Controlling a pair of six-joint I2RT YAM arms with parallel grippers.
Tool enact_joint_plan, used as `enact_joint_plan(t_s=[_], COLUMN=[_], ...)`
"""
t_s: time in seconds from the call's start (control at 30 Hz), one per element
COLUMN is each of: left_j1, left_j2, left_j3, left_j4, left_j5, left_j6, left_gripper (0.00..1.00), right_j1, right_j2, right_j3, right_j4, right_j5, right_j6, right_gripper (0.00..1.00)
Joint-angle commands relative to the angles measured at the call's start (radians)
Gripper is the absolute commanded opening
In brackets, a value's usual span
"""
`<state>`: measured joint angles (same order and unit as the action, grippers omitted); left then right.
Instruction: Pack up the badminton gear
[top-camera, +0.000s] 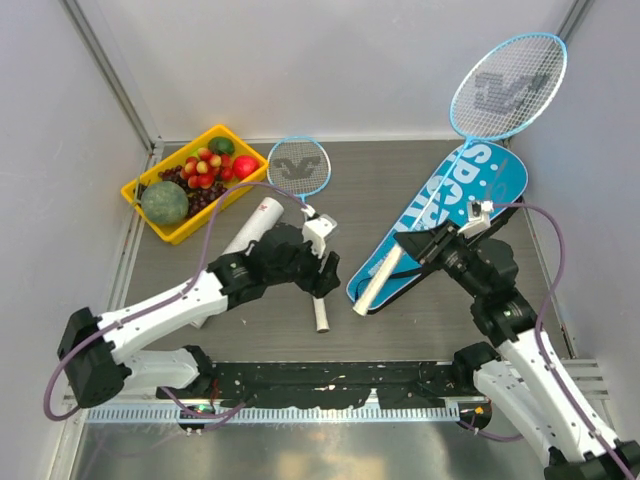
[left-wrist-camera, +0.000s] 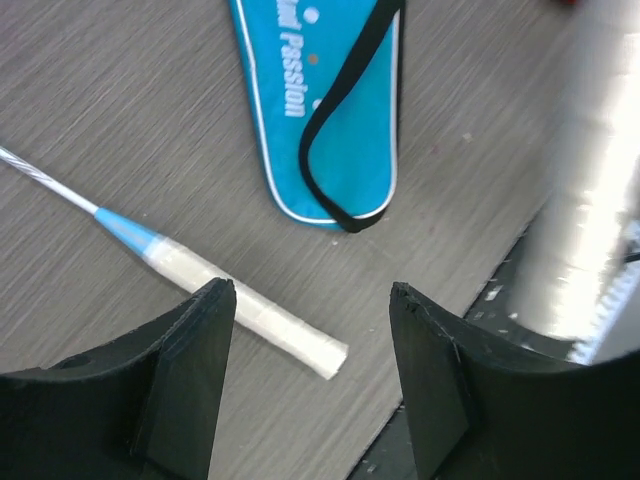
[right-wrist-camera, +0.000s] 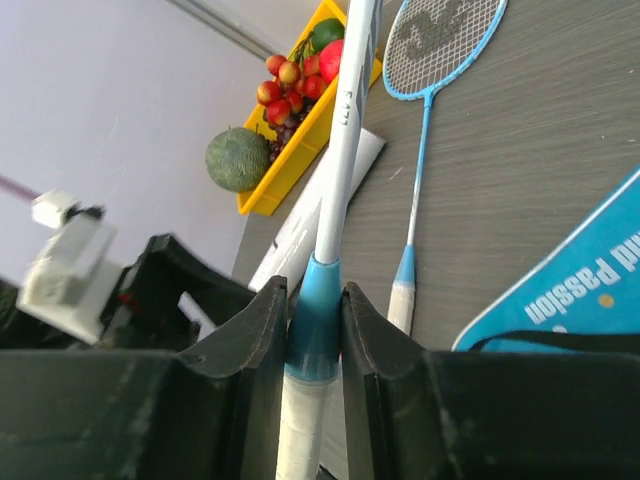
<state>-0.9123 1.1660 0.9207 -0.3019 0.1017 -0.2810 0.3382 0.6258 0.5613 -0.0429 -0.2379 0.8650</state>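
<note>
Two light-blue rackets show. One racket (top-camera: 300, 172) lies flat on the table, its white handle (left-wrist-camera: 250, 312) just ahead of my left gripper (left-wrist-camera: 312, 288), whose jaws stand open above it with nothing between them. My right gripper (right-wrist-camera: 315, 290) is shut on the blue cone above the handle of the other racket (top-camera: 508, 85), which slants up over the blue "SPORT" bag (top-camera: 455, 210) with its head off the table at the back right. In the top view the left gripper (top-camera: 325, 275) hovers over the lying handle and the right gripper (top-camera: 412, 247) is over the bag's near end. The white tube (top-camera: 251, 227) lies by the left arm.
A yellow tray (top-camera: 150, 215) of fruit with a green melon (right-wrist-camera: 238, 160) stands at the back left. The bag's black strap (left-wrist-camera: 345, 120) loops over its near end. The black base rail (top-camera: 330, 380) runs along the near edge. Walls close in both sides.
</note>
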Motion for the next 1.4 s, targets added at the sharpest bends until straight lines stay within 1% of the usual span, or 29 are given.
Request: enact_joint_plan(t_s=[0.0, 0.07, 0.17, 0.23, 0.37, 0.47, 0.7, 0.9, 1.0, 1.13, 1.17, 1.23, 1.27, 1.3, 1.37], left_j1=[-0.063, -0.1, -0.175, -0.201, -0.206, -0.22, -0.267, -0.304, -0.309, -0.312, -0.316, -0.319, -0.319, -0.319, -0.316], left_j2=[0.116, 0.187, 0.291, 0.354, 0.475, 0.546, 0.672, 0.75, 0.79, 0.842, 0.848, 0.845, 0.836, 0.822, 0.781], left_j3=[0.058, 0.084, 0.115, 0.142, 0.22, 0.271, 0.36, 0.411, 0.446, 0.492, 0.503, 0.5, 0.494, 0.486, 0.468], left_j4=[0.063, 0.079, 0.135, 0.153, 0.145, 0.127, 0.086, 0.026, -0.02, -0.075, -0.088, -0.098, -0.1, -0.105, -0.102], left_j5=[-0.155, -0.189, -0.238, -0.249, -0.215, -0.192, -0.189, -0.233, -0.269, -0.303, -0.309, -0.327, -0.338, -0.345, -0.353], left_j6=[0.109, 0.135, 0.184, 0.195, 0.168, 0.163, 0.161, 0.148, 0.138, 0.147, 0.149, 0.144, 0.14, 0.134, 0.12], left_gripper=[0.65, 0.63, 0.62, 0.62, 0.6, 0.59, 0.56, 0.54, 0.5, 0.42, 0.36, 0.13, 0.04, 0.0, 0.0], right_j1=[-0.001, -0.002, -0.001, -0.001, -0.001, -0.001, -0.002, -0.001, -0.001, 0.001, -0.001, -0.001, -0.001, -0.002, 0.001], right_j2=[-0.153, -0.221, -0.299, -0.325, -0.345, -0.348, -0.359, -0.368, -0.37, -0.373, -0.37, -0.365, -0.364, -0.359, -0.354], right_j3=[0.106, 0.164, 0.25, 0.294, 0.356, 0.384, 0.411, 0.411, 0.417, 0.419, 0.419, 0.416, 0.41, 0.408, 0.396], right_j4=[-0.248, -0.348, -0.449, -0.489, -0.546, -0.557, -0.568, -0.566, -0.568, -0.569, -0.568, -0.571, -0.572, -0.575, -0.575], right_j5=[0.0, 0.05, 0.118, 0.121, 0.101, 0.077, 0.052, 0.043, 0.04, 0.043, 0.043, 0.045, 0.042, 0.038, 0.025], right_j6=[-0.116, -0.144, -0.185, -0.204, -0.199, -0.185, -0.17, -0.161, -0.162, -0.162, -0.162, -0.167, -0.167, -0.167, -0.167], right_gripper=[0.05, 0.05, 0.05, 0.05, 0.05, 0.05, 0.05, 0.05, 0.05, 0.05, 0.05, 0.05, 0.05, 0.05, 0.05])
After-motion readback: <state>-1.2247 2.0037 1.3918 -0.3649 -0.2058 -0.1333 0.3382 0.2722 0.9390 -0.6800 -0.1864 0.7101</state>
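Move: The right-hand edge of the racket bag's near end lies about 13 cm to the left gripper's right, 1 cm back and 16 cm below. The remaining racket's handle is about 4 cm to this gripper's left, 2 cm ahead and 17 cm below; the held racket's grip hangs near its height, roughly 10 cm right and 2 cm back. From the right gripper, that bag edge is about 5 cm left, 5 cm back and 22 cm below. Bring the open left gripper down about 16 cm and 13 cm to the right, tilting it some 30 degrees so the fingers point more steeply down, then shut them to pinch the bag's edge beside its near end. Meanwhile draw the right gripper back about 11 cm, up and somewhat right, keeping its hold on the racket clear above the bag. ##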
